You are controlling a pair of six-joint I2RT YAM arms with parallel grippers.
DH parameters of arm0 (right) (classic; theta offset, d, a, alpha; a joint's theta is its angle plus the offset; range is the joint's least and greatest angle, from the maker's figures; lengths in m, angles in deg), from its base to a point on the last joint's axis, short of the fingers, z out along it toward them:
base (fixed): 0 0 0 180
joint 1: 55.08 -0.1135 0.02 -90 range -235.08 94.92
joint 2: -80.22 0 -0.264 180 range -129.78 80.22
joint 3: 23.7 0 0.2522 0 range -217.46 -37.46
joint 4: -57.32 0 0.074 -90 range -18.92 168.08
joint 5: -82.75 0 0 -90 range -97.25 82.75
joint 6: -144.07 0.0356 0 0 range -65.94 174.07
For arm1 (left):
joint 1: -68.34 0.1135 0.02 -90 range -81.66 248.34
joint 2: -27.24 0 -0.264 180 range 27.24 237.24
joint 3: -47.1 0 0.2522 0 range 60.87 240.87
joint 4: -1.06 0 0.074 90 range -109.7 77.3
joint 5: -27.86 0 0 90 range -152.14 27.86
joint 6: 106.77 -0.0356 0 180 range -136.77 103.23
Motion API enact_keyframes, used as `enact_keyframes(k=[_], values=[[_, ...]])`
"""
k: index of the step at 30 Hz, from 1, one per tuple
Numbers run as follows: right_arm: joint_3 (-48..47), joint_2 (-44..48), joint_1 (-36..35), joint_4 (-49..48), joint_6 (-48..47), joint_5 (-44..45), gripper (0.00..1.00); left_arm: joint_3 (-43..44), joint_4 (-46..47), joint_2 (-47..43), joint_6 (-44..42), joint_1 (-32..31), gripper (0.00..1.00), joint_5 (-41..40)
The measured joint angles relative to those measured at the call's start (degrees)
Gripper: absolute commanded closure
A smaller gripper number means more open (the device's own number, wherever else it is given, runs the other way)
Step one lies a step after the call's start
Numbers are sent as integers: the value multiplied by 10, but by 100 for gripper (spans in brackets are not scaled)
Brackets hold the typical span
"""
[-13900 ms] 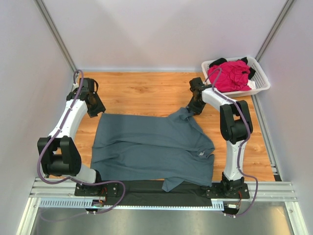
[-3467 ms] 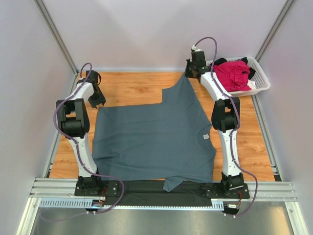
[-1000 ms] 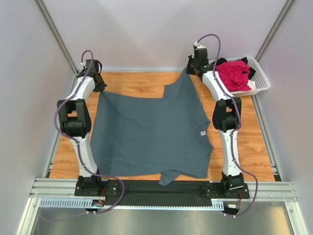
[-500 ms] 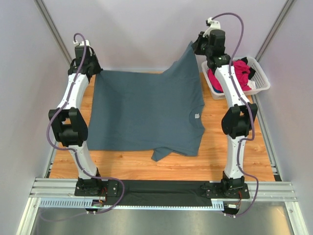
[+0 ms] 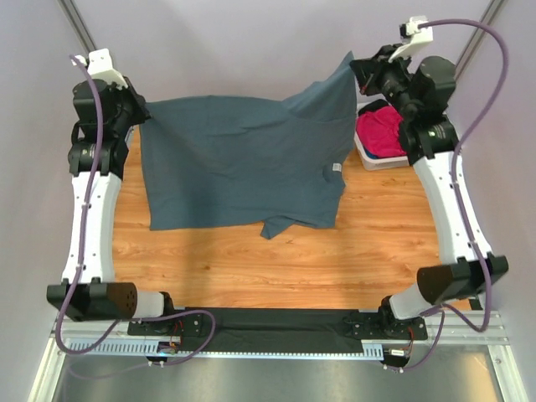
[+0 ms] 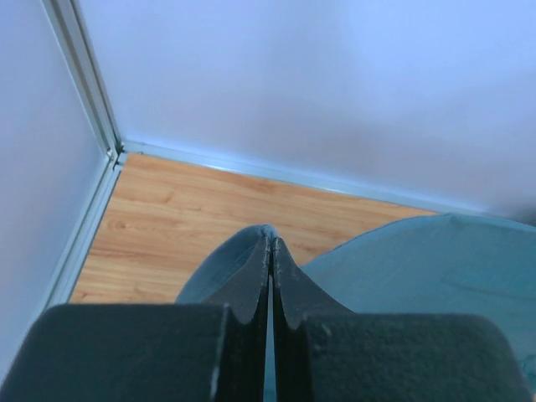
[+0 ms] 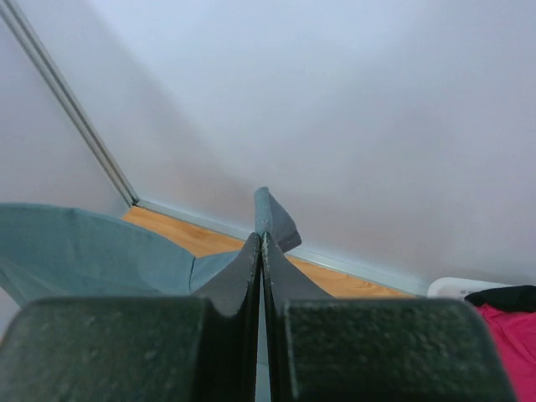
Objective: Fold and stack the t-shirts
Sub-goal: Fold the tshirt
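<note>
A large slate blue-grey t-shirt (image 5: pixel 243 159) hangs spread in the air between both raised arms, its lower edge just above the wooden table. My left gripper (image 5: pixel 138 115) is shut on its upper left corner; the pinched cloth (image 6: pixel 251 251) bulges past the closed fingertips of the left gripper (image 6: pixel 270 241). My right gripper (image 5: pixel 358 69) is shut on the upper right corner, where a tuft of cloth (image 7: pixel 270 213) sticks up beyond the right gripper (image 7: pixel 260 238). A small neck label (image 5: pixel 337 167) shows near the shirt's right edge. A magenta-pink t-shirt (image 5: pixel 381 132) lies in the basket.
A white slatted basket (image 5: pixel 368 155) stands at the back right, partly hidden behind the right arm; black cloth (image 7: pixel 507 297) lies beside the pink one in it. White walls close the back and sides. A metal rail (image 5: pixel 276 343) runs along the near edge.
Both arms have risen higher and spread slightly, lifting the blue-grey t-shirt off the table until it hangs almost fully in the air. Both grips have closed.
</note>
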Motion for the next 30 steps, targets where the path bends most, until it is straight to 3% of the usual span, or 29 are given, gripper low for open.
enact_keyframes(k=[6,17,22,30], values=[[57,135,0,27,-13,-7,100,-33,-44,-114,0,0,100,15],[50,384,-10,117,-20,-9,100,-25,-134,-334,1,-1,100,23],[-5,423,-10,151,-23,-19,100,36,-181,-389,1,-2,100,14],[-98,407,-4,223,-26,-32,100,189,-243,-389,6,-3,100,4]])
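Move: Each hand holds a top corner of the t-shirt, whose middle hangs about 8 cm back, 20 cm right and 22 cm below the left hand, and some 12 cm back, 19 cm left and 27 cm below the right. They carry it towards the near table edge, about 38 cm straight back and 40 cm below the left hand, some 41 cm back and 45 cm below the right. The laundry basket stands roughly 10 cm ahead, 21 cm right and 38 cm below the right hand. Still pinching the t-shirt's two top corners in shut fingers, both hands haul it back together, some 36 cm towards their own bases and the near table edge, climbing nearly 20 cm on the way. The wrists tip fingers-up by about 30 degrees; the right hand slows sooner than the left. ##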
